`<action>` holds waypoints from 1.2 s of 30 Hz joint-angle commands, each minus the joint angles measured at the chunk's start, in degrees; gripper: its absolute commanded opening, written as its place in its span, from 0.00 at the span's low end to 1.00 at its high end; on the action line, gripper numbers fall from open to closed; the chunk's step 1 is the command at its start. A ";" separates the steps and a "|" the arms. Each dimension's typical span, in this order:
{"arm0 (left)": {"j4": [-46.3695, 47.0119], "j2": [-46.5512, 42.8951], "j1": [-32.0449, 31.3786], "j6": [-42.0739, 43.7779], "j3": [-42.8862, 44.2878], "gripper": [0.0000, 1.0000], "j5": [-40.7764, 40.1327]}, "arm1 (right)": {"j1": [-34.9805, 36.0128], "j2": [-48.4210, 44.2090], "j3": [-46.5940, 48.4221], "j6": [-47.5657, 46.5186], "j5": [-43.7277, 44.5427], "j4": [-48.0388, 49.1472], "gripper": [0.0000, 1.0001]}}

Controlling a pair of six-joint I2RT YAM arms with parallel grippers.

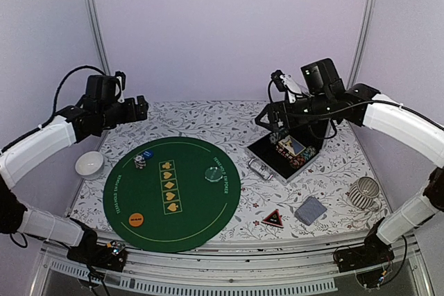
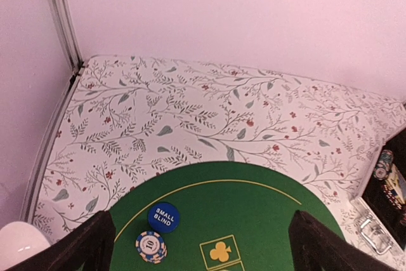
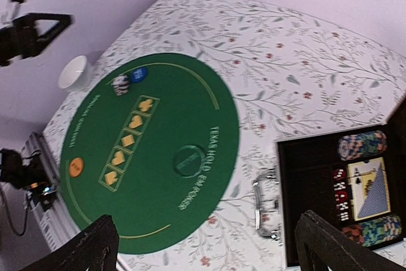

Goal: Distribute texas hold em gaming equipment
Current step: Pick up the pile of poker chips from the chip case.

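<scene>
On the green round mat (image 1: 172, 192) a striped chip stack (image 1: 140, 161) (image 2: 151, 246) stands beside a blue "small blind" disc (image 2: 163, 217). A clear disc (image 1: 212, 172) (image 3: 189, 160) and an orange disc (image 1: 136, 219) (image 3: 75, 167) also lie on it. A red-black triangle token (image 1: 272, 218) and a grey-blue card deck (image 1: 310, 210) rest on the cloth to the right. My left gripper (image 1: 142, 109) (image 2: 203, 245) hangs open and empty, high over the mat's far left. My right gripper (image 1: 274, 119) (image 3: 206, 252) is open and empty above the black case (image 1: 288, 154), which holds chip rolls (image 3: 361, 145) and cards (image 3: 370, 188).
A white bowl (image 1: 89, 165) sits left of the mat. A white ribbed cup (image 1: 364, 193) stands at the right edge. The case's metal handle (image 3: 266, 202) faces the mat. Walls close in behind and at both sides.
</scene>
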 commanded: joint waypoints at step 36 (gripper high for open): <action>1.89 0.27 -0.79 17.59 -3.02 0.98 12.35 | -9.17 58.03 40.26 -18.18 38.39 -21.34 0.62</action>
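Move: From the right hand, the pile of poker chips in the case lies about 22 cm ahead, 9 cm to the right and 26 cm below. At roughly that same depth, the dice are some 14 cm ahead and 9 cm right, the card deck 17 cm ahead and 12 cm right, and the second chip row 10 cm ahead and 14 cm right. From the left hand, the pile is about 13 cm ahead, 66 cm right and 22 cm below. Down and forward in one sweep, with some drift to the right, the right hand drops about 24 cm into the case towards the chip pile, slowing near the end. Its wrist swings some 55 degrees until the fingers point steeply down, and they close from wide open to roughly two thirds. The left hand, still open and empty, rises slightly, draws back, then sinks while turning clockwise. ##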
